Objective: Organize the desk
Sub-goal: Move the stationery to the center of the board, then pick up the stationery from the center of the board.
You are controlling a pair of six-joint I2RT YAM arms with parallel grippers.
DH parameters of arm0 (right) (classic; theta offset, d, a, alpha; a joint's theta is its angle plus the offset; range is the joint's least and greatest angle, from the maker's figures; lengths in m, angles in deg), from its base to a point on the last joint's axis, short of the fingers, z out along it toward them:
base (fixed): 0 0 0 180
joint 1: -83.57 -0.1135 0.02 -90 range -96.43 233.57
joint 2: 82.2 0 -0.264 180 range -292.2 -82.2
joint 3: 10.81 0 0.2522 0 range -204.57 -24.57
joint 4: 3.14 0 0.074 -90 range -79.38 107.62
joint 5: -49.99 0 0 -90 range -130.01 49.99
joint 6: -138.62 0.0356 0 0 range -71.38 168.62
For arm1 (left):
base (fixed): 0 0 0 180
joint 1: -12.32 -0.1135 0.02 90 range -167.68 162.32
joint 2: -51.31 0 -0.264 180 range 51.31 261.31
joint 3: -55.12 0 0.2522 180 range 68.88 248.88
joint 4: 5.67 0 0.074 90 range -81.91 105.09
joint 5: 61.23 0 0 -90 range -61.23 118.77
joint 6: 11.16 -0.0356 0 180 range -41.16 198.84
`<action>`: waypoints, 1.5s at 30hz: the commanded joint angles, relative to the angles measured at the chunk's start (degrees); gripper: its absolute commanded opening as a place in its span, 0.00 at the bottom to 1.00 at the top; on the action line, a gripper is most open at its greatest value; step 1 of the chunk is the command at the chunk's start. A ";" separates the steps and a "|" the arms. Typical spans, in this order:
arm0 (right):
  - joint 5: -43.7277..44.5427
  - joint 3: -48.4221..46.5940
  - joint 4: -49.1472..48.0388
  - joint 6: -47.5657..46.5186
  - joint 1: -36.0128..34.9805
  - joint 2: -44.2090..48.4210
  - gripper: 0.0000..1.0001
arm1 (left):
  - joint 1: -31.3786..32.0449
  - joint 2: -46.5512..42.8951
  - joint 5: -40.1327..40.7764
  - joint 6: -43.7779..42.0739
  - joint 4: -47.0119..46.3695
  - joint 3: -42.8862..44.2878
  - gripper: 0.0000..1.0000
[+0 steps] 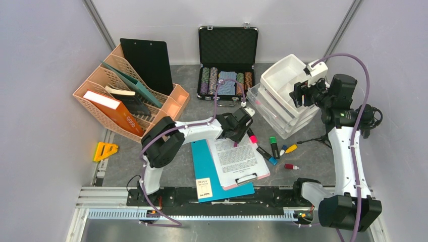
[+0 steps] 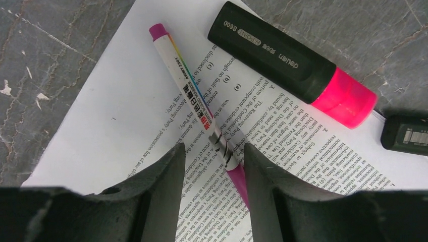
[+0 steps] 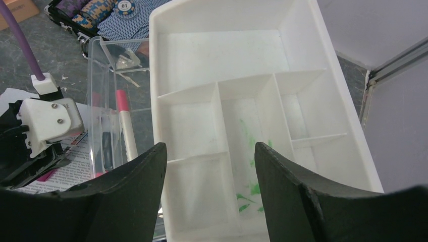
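Note:
On the dark stone-patterned desk [image 1: 313, 161] lies a pink clipboard [image 1: 237, 159] with a printed sheet [image 2: 126, 111]. My left gripper [image 2: 213, 151] stands open low over the sheet's far corner. A thin white pen with magenta ends [image 2: 189, 85] lies flat on the paper between the fingers, its lower end against the right finger. A black highlighter with a pink cap [image 2: 282, 60] lies beside it. My right gripper [image 3: 209, 151] hangs open and holds nothing, above a white divided tray [image 3: 227, 55] that sits on a clear drawer unit [image 1: 272, 113].
Loose markers lie right of the clipboard: green [image 1: 273, 146], yellow [image 1: 291, 148], red [image 1: 291, 166]. A teal folder [image 1: 207, 171] sticks out under the clipboard. An orange file rack [image 1: 126, 96] stands back left, an open chip case [image 1: 227, 60] at the back, a yellow object [image 1: 105, 150] far left.

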 commanded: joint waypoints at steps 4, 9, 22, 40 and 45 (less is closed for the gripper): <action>-0.76 1.20 -2.23 -0.54 0.34 0.40 0.70 | 0.34 1.20 1.17 0.57 0.12 2.40 0.47; -0.68 1.27 -2.34 -0.70 0.36 0.48 0.70 | 0.34 1.38 1.21 -0.71 -0.31 1.27 0.34; -0.76 -1.04 -1.67 -0.80 0.36 0.06 0.70 | 0.11 -4.34 2.85 -10.70 -1.67 -2.44 0.02; -1.37 -4.03 -0.99 -0.28 0.36 -0.75 0.70 | 0.37 -23.91 -9.06 -56.29 6.72 2.80 0.04; -1.32 -4.22 -0.86 -0.45 0.36 -0.59 0.70 | 0.43 -20.47 -14.05 -71.75 11.65 13.84 0.02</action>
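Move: The purple marker lies between the left hand's open fingers, its middle about 2 cm ahead, 1 cm right and 1 cm below. The black marker with the pink cap lies some 6 cm right of the hand, level with it; the blue-capped marker is about 13 cm right and 10 cm back. From the right hand, the purple marker is roughly 25 cm left, 6 cm back and 27 cm below. The left fingers pinch the purple marker, then lift it about 20 cm while tipping upward and turning clockwise. ##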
